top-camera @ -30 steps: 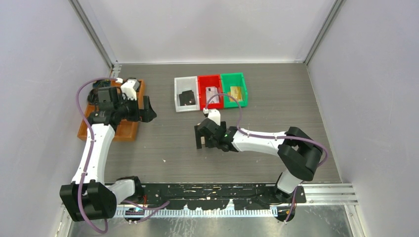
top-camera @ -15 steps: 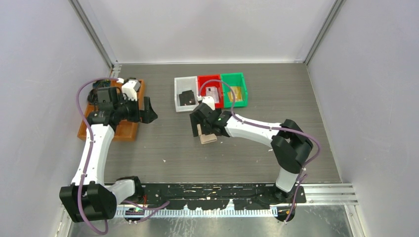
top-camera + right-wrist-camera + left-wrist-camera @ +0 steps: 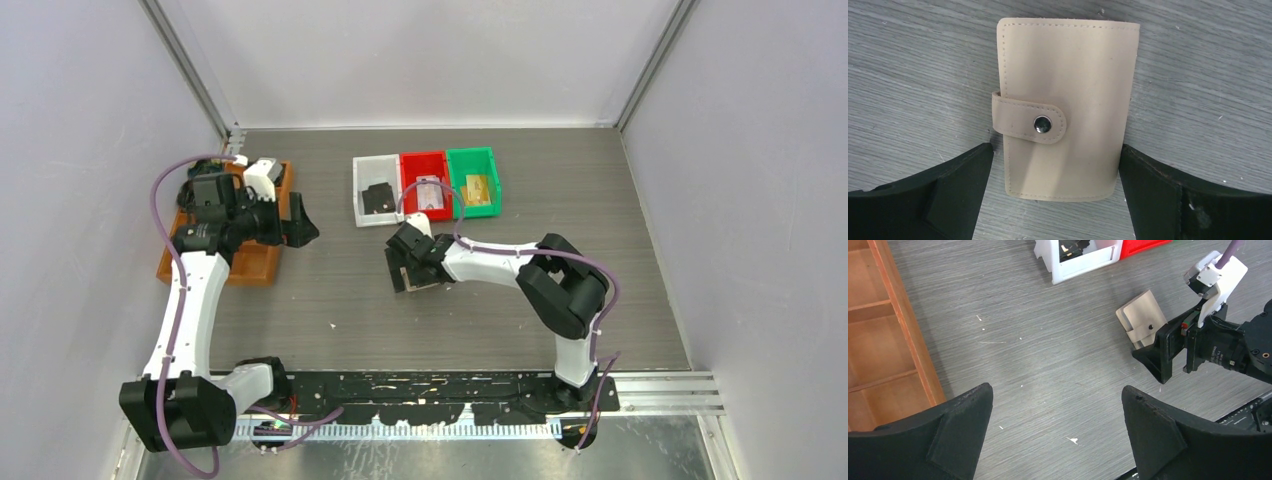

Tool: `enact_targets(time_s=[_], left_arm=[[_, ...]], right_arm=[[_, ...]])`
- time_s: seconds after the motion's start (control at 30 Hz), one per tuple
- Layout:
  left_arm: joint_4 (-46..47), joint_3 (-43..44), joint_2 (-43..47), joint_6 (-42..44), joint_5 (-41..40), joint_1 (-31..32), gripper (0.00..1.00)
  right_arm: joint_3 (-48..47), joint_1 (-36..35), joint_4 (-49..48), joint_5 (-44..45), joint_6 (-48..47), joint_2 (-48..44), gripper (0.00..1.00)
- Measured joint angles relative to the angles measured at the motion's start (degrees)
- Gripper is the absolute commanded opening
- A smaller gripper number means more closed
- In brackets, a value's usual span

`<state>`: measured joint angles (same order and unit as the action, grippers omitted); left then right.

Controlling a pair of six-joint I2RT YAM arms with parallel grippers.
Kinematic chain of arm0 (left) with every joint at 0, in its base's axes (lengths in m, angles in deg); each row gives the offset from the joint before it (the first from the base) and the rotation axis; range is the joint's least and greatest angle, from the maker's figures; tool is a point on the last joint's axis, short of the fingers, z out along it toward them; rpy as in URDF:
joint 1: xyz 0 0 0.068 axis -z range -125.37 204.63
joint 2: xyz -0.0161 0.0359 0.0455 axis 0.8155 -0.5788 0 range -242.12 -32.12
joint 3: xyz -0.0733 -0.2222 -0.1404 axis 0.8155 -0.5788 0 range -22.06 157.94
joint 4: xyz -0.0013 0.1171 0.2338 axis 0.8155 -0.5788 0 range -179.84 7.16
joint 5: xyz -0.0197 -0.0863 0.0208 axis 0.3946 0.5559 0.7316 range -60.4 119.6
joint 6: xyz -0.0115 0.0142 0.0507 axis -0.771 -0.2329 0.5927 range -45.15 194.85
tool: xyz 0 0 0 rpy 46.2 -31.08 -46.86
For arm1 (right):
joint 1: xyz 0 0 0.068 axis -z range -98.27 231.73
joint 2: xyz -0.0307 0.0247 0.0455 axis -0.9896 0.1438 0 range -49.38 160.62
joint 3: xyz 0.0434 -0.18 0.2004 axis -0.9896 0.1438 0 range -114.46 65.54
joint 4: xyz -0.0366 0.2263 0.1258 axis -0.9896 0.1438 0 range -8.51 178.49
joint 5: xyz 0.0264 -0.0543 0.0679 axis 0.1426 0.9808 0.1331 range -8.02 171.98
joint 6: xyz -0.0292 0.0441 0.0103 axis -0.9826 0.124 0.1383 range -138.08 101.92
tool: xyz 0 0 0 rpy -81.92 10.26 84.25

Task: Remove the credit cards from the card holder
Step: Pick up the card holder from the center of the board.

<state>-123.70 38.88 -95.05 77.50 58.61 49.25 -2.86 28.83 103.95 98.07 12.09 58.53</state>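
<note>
The card holder is a tan folded wallet lying flat on the grey table, its rounded tab snapped shut. My right gripper is open, and its two black fingers straddle the holder's near end, the right-hand one against its edge. From above, the right gripper covers most of the holder. The left wrist view shows the holder just beyond the right arm's fingers. My left gripper is open over bare table, well left of the holder. The credit cards are hidden; the holder is closed.
A wooden compartment tray lies under the left arm at the table's left. White, red and green bins stand in a row behind the holder, each with a small item inside. Walls enclose three sides.
The right gripper shifted a little and came down over the card holder and now straddles it. The left arm has hardly moved.
</note>
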Motion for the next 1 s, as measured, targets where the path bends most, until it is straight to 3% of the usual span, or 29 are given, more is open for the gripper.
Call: enact_targets(time_s=[0.13, 0.43, 0.7, 1.0], left_arm=[[-0.55, -0.28, 0.02, -2.51, 0.74, 0.0, 1.0], [-9.14, -0.33, -1.22, 1.64, 2.01, 0.0, 1.0], [-10.47, -0.33, -2.45, 0.68, 2.82, 0.0, 1.0], [-10.34, 0.09, -2.01, -4.0, 5.16, 0.0, 1.0]], right_arm=[[1.97, 0.0, -2.71, 0.11, 0.33, -1.09, 0.97], [5.73, -0.35, -6.54, 0.87, 1.84, -3.45, 0.75], [8.76, -3.96, -7.02, 1.57, 2.75, -7.48, 0.55], [10.01, -6.97, -8.81, 1.62, 3.39, -15.04, 0.51]])
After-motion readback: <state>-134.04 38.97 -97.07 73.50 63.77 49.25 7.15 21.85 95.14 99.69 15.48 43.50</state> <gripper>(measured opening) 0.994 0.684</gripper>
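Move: The right hand's open fingers straddle the near part of the card holder, whose middle lies about 2 cm ahead, centred left to right and roughly 1 cm below. Some 19 cm ahead of this hand stand the red basket about 2 cm to the right, the white basket 8 cm to the left and the green basket 12 cm to the right. From the left hand the holder lies about 23 cm to the right, level fore and aft, some 20 cm below. The right fingers close on the card holder's two long edges near its closer end and pinch it; still closing, the hand draws back about 4 cm, then lifts it some 6 cm while easing left, its left side rolling up by roughly 15 degrees. Meanwhile the empty left hand backs off about 4 cm, sinks slightly and tips downward, fingers wide open. ##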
